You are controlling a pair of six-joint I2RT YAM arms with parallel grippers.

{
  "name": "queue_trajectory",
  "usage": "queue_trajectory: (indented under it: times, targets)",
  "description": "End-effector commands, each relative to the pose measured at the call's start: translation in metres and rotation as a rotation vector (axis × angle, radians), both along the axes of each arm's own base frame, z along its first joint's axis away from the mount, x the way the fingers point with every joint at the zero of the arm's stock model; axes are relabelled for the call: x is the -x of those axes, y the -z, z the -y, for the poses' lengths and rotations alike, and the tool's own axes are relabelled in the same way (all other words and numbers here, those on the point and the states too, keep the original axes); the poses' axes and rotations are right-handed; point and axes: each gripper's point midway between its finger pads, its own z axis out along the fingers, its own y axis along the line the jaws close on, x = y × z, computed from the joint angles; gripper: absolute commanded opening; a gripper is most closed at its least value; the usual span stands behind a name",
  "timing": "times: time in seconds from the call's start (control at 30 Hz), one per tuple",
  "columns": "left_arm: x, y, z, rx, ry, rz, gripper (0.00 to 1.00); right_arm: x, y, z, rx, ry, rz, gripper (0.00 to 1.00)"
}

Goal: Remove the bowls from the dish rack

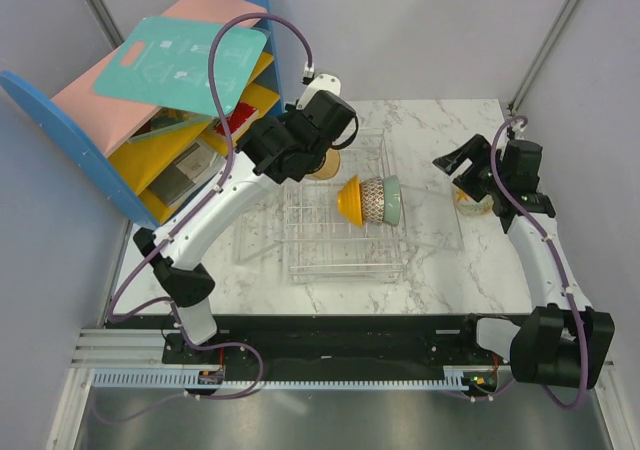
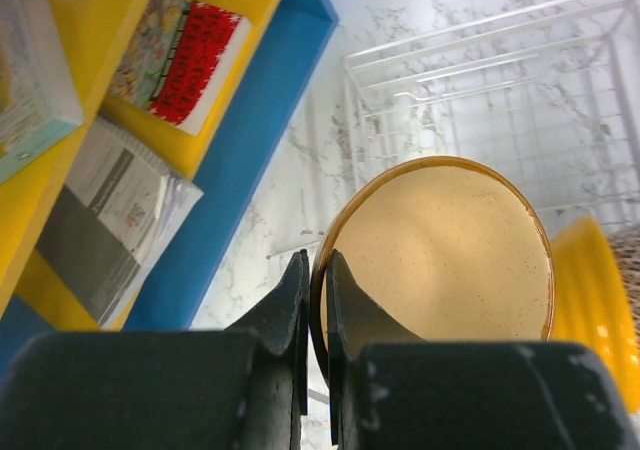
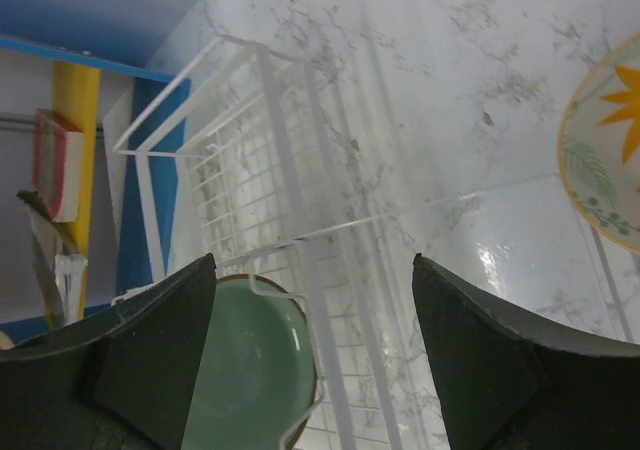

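Note:
The wire dish rack [image 1: 340, 240] sits mid-table. Three bowls stand on edge in it, side by side: orange [image 1: 349, 200], grey-brown mesh [image 1: 373, 200] and mint green [image 1: 394, 200]. My left gripper [image 1: 318, 158] hovers over the rack's back left corner, shut on the rim of a cream bowl [image 2: 440, 260] with a brown edge; the left gripper [image 2: 318, 270] pinches that rim, with the orange bowl [image 2: 590, 300] just beside. My right gripper [image 3: 315, 270] is open and holds nothing, facing the mint bowl [image 3: 250, 370] inside the dish rack [image 3: 280, 170]. A floral cream bowl [image 1: 472, 203] rests on the table under my right gripper [image 1: 458, 170].
A blue-and-yellow shelf unit [image 1: 120, 140] with books and a teal board [image 1: 180, 65] stands at the back left, close to the left arm. A clear tray [image 1: 440, 235] lies right of the rack. The floral bowl [image 3: 605, 160] shows at the right wrist view's edge.

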Motion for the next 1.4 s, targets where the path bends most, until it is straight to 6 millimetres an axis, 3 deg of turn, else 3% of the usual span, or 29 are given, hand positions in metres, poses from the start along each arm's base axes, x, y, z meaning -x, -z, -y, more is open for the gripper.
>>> queue_trajectory:
  times: [0.0, 0.2, 0.37, 0.47, 0.63, 0.87, 1.07, 1.37]
  targets:
    - [-0.010, -0.036, 0.034, 0.148, 0.104, 0.075, 0.02, -0.008, -0.055, -0.015, -0.001, -0.033, 0.135, 0.88]
    - [-0.015, -0.037, 0.070, 0.210, 0.198, 0.053, 0.02, -0.008, -0.061, -0.036, 0.002, -0.091, 0.151, 0.88]
    - [-0.013, -0.021, 0.086, 0.208, 0.222, 0.016, 0.02, -0.010, -0.074, -0.042, 0.007, -0.107, 0.180, 0.89]
    - [-0.014, -0.016, 0.093, 0.219, 0.227, 0.008, 0.02, -0.008, -0.079, -0.060, -0.003, -0.155, 0.188, 0.89]
    - [-0.018, -0.025, 0.109, 0.281, 0.260, 0.034, 0.02, -0.006, -0.085, -0.080, -0.009, -0.193, 0.210, 0.90]
    - [-0.022, -0.021, 0.133, 0.297, 0.315, 0.029, 0.02, -0.011, -0.104, -0.107, -0.040, -0.251, 0.256, 0.89]
    - [-0.021, -0.018, 0.134, 0.300, 0.316, 0.021, 0.02, -0.008, -0.123, -0.115, -0.066, -0.274, 0.315, 0.89]
    - [-0.025, -0.013, 0.133, 0.272, 0.305, 0.025, 0.02, -0.001, -0.126, -0.126, -0.089, -0.309, 0.328, 0.89]
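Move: The left hand already holds the beige bowl by its left rim, and the open right gripper it is bound for is roughly 36 cm to its right, 4 farther out and 14 lower. From the right hand that bowl is about 30 cm left, 4 back and 12 above. The green bowl in the rack lies some 14 cm left of the right hand, 6 back and 3 below; the floral bowl is about 7 right, level with it and 12 below. The yellow bowl is 12 right of the left hand, 2 back and 17 below. Still pinching the beige bowl's left rim, the left hand carries it about 12 cm right over the rack to meet the right, turning some 15 degrees clockwise. The right hand, fingers kept wide open, rises and swings left towards the bowl's free rim, about 12 cm across and 9 up, turning counter-clockwise as its fingers tip upward; one fingertip ends over the bowl's mouth, with no grip yet. ##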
